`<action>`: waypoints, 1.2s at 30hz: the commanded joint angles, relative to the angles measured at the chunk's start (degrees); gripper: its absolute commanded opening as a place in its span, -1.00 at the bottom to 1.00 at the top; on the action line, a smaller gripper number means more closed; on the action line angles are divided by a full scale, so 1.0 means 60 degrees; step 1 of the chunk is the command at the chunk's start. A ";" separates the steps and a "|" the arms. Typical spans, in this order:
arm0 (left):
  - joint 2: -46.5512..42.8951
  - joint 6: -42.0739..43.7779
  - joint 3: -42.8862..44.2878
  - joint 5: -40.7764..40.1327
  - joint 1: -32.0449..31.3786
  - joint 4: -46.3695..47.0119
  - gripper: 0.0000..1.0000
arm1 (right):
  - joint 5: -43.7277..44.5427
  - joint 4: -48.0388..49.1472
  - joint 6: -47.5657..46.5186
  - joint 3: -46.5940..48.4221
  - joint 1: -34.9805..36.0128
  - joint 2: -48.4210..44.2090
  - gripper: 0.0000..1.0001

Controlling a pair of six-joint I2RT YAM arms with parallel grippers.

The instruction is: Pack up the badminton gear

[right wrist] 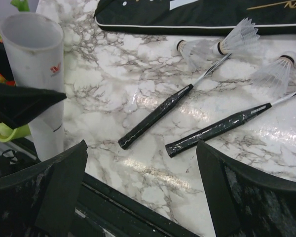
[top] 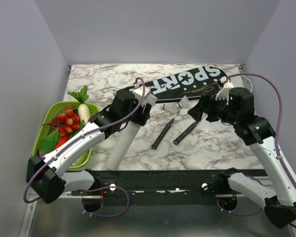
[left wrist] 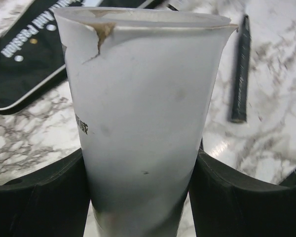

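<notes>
My left gripper [top: 137,106] is shut on a tall white tube [top: 121,144], which leans with its lower end near the table's front edge. The tube [left wrist: 143,113] fills the left wrist view, pinched between both pads. Two rackets lie mid-table, their black handles [right wrist: 155,116] [right wrist: 217,128] side by side; their heads are hidden. The black "SPORT" bag [top: 187,84] lies behind them. My right gripper [right wrist: 142,148] hangs open above the table, just short of the handles' butt ends, holding nothing. White shuttlecocks [right wrist: 239,37] [right wrist: 274,74] rest by the racket shafts.
A green tray [top: 55,105] of toy vegetables stands at the left edge, beside the left arm. The black mounting rail [top: 177,177] runs along the near edge. Grey walls close in the left, back and right sides.
</notes>
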 commanded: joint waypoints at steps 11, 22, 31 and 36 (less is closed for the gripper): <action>-0.3497 0.0918 -0.2690 0.2344 -0.1876 0.0284 -1.00 | -0.2576 -0.0920 0.0297 -0.1300 0.0072 -0.1839 0.96; -0.3821 0.1371 -0.3481 0.2477 -0.2755 0.0459 -1.00 | -0.5360 0.0486 0.0722 -0.1786 0.0072 -0.1825 0.88; -0.3528 0.1343 -0.3671 0.2316 -0.3194 0.0605 -1.00 | -0.6414 0.1510 0.1103 -0.1668 0.0101 -0.1254 0.69; -0.3689 0.1241 -0.3818 0.2418 -0.3297 0.0723 -1.00 | -0.6753 0.2315 0.1454 -0.1800 0.0277 -0.0830 0.47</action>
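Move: The left gripper already holds the white tube, some 22 cm above the table; the near table edge lies about 21 cm straight back from it, and the left racket handle 10 cm to its right and 2 cm back, down on the table. From the empty right gripper, the tube's open mouth is about 9 cm ahead, 21 cm left and 3 cm higher; the right racket handle lies some 28 cm below, 2 cm ahead and 3 cm left. Keep the left gripper's hold on the tube and draw it back about 16 cm towards the near table edge, sinking and drifting right slightly, while turning it clockwise some 35 degrees so the mouth faces the right gripper. Bring the right gripper back, then left towards the mouth, rolling its left side up and swinging counter-clockwise, and begin narrowing its wide-open fingers late on. ##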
